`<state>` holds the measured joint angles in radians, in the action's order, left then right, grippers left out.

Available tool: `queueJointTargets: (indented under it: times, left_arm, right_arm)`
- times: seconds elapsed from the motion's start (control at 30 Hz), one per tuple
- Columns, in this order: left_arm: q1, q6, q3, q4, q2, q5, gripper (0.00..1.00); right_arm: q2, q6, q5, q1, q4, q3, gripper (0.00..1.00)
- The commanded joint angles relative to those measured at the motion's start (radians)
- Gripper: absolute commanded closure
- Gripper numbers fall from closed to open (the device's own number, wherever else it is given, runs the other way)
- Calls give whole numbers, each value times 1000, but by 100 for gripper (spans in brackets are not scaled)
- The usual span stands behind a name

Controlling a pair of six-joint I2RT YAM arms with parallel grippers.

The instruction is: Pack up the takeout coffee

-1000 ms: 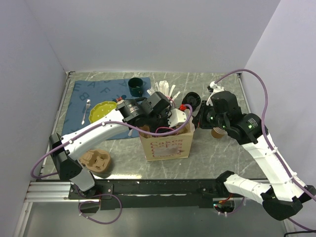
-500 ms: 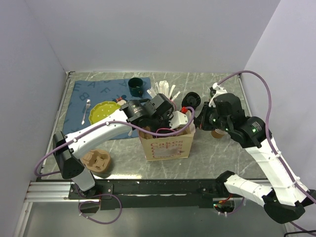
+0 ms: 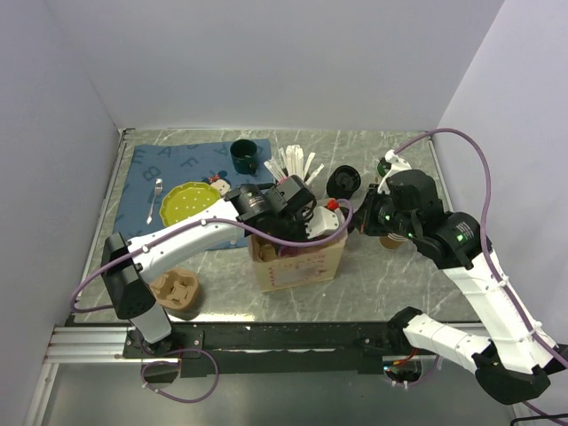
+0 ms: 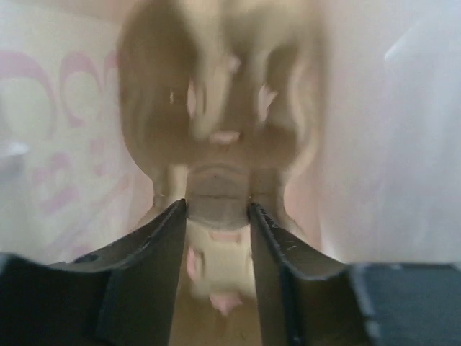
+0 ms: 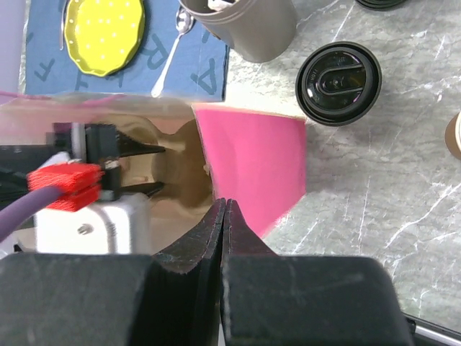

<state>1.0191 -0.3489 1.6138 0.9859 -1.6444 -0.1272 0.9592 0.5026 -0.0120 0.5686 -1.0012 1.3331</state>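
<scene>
The takeout coffee (image 3: 342,182), a cup under a round black lid (image 5: 338,83), stands on the table behind the bag's right corner, with nothing holding it. A white paper bag (image 3: 297,266) with pink print stands open at the centre. My left gripper (image 4: 216,216) is deep inside the bag (image 3: 297,232), its fingers pressed against both sides of the middle ridge of a brown pulp cup carrier (image 4: 216,130). My right gripper (image 5: 225,205) is shut at the bag's right rim (image 3: 357,218), pinching the pink wall (image 5: 252,166).
A second pulp carrier (image 3: 174,291) lies at the front left. A blue mat (image 3: 160,169) holds a yellow plate (image 3: 184,199), a spoon (image 3: 154,200) and a dark mug (image 3: 243,155). White utensils (image 3: 297,161) stand behind the bag. Tan lidless cups (image 3: 391,240) sit under my right arm.
My left gripper has sunk lower into the bag with the carrier. The bag's mouth has shifted a little. My right gripper has kept its pinch on the rim.
</scene>
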Motion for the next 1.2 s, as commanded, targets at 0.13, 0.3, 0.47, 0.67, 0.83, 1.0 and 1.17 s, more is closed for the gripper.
queueJointTargets:
  times: [0.13, 0.3, 0.47, 0.67, 0.83, 1.0, 1.17]
  left_arm:
    - [6, 2, 60, 7, 14, 57, 31]
    - [7, 24, 130, 0, 38, 106, 3]
    - [7, 48, 169, 13, 58, 124, 3]
    - [13, 117, 228, -18, 106, 221, 3]
    - [18, 203, 210, -153, 199, 314, 3]
    - [18, 421, 155, -291, 297, 441, 3]
    - [15, 684, 218, -211, 331, 587, 3]
  right_arm:
    - [-17, 14, -22, -4, 15, 20, 96]
    - [-19, 13, -16, -3, 7, 43, 92]
    - [-31, 7, -25, -4, -13, 48, 89]
    - [-46, -10, 41, -4, -10, 48, 88]
    - [-59, -48, 98, -4, 4, 66, 83]
    - [-62, -55, 106, -3, -17, 106, 75]
    - [-88, -52, 81, -4, -37, 106, 71]
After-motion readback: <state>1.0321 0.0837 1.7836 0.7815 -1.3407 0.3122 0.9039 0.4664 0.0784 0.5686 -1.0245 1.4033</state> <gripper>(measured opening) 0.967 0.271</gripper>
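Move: The left gripper is deep inside the paper bag with its fingers at the brown cup holder's centre, whose middle is about 3 cm below. The straw pot stands some 15 cm ahead and 1 cm right of it, and the lidded cup 13 cm ahead and 13 cm right. The right gripper is shut at the bag's front-right rim corner. From it the bag's middle lies about 12 cm left, 3 cm ahead and 8 cm below, and the lidded cup 11 cm ahead, 2 cm left. Spread the left fingers wide to let go of the cup holder, edge forward, then draw the gripper up out of the bag by about 21 cm, ever faster, swinging the fingers from steeply down to forward and right. Meanwhile, open the right fingers by about a quarter, release the bag's rim corner and ease up some 4 cm and slightly back. ##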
